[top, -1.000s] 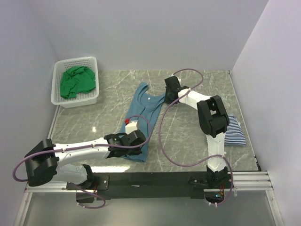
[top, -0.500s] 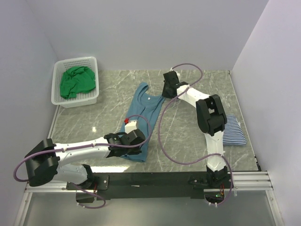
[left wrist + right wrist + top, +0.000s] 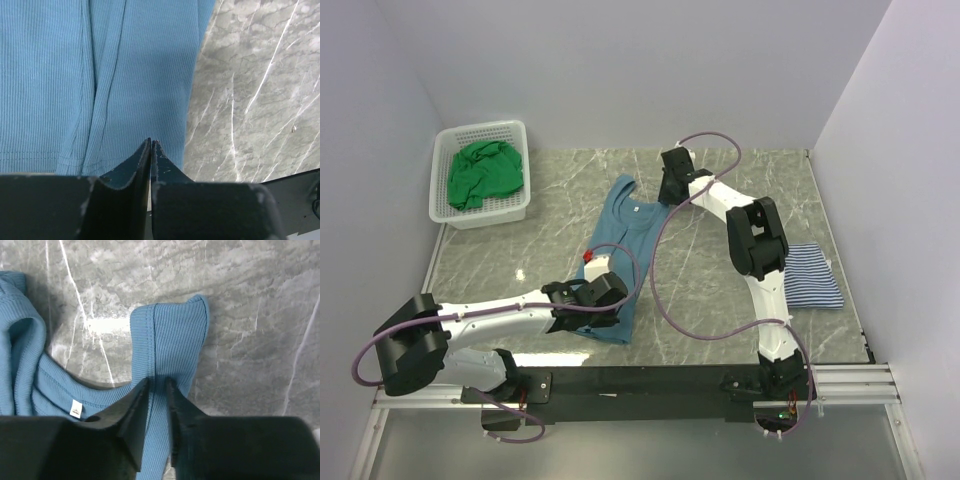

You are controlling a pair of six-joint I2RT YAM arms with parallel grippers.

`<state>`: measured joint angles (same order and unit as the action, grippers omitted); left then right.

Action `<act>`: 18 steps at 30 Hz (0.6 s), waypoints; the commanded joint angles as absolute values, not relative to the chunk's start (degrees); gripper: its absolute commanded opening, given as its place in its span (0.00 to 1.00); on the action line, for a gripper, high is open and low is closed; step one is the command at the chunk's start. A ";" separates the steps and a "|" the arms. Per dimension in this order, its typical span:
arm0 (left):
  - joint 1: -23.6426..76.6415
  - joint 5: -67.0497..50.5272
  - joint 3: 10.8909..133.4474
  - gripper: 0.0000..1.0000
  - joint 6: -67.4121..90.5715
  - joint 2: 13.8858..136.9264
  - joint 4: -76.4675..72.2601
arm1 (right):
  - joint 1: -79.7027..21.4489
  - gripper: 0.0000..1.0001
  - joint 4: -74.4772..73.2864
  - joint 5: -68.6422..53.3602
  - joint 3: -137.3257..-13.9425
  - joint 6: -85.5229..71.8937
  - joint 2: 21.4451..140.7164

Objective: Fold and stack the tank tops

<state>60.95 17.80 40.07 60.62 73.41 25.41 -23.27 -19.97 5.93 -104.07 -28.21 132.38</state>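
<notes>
A teal-blue tank top (image 3: pixel 625 240) lies spread lengthwise in the middle of the table. My left gripper (image 3: pixel 610 303) is at its near hem; in the left wrist view the jaws (image 3: pixel 151 141) are shut, held above the ribbed teal cloth (image 3: pixel 125 75), which lies flat under the tips. My right gripper (image 3: pixel 667 192) is at the far shoulder strap; its jaws (image 3: pixel 157 381) stand narrowly open astride the strap (image 3: pixel 172 335), which lies flat on the marble. The striped tank top (image 3: pixel 815 275) lies folded at the right. The green tank top (image 3: pixel 480 172) sits crumpled in the basket.
A white lattice basket (image 3: pixel 485 212) stands at the far left corner. Purple cables (image 3: pixel 665 300) loop over the table from both arms. The right arm's links (image 3: pixel 755 240) reach across beside the striped top. Walls close the table in on three sides.
The right gripper has slid toward the far left, and its jaws have parted slightly. The left gripper has hardly moved and stays closed above the hem.
</notes>
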 commanded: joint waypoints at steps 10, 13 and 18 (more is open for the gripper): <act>59.41 17.49 38.58 0.09 59.68 73.65 24.17 | -23.03 0.42 -21.09 8.62 -100.55 -28.65 124.20; 59.33 17.40 38.50 0.09 59.59 74.35 23.91 | -23.03 0.45 -21.44 8.17 -99.06 -29.18 122.61; 59.33 17.23 38.41 0.06 59.41 75.76 23.47 | -22.94 0.46 -20.92 7.39 -95.63 -30.67 121.73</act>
<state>59.59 17.76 38.63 60.60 75.05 24.62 -23.24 -21.69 7.05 -97.47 -29.21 125.38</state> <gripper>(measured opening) 0.068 0.457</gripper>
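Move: The right hand's fingertips are at the teal tank top's right shoulder strap, its middle about 2 cm ahead and 1 cm below. The neckline label is some 6 cm left and 1 cm back, the other strap about 10 cm left and 4 cm ahead, both about 1 cm below. From the left hand, the near right hem corner lies roughly 3 cm back, 2 cm right and 4 cm below. Nearly still at first, the right hand spreads its fingers from about a quarter to nearly half open at the strap, then draws back towards its base and up, some 3 cm in all, drifting right, and comes free of the cloth. The left hand, fingers kept shut, sinks about 1.5 cm towards the shirt near its hem, easing 1 cm left. ##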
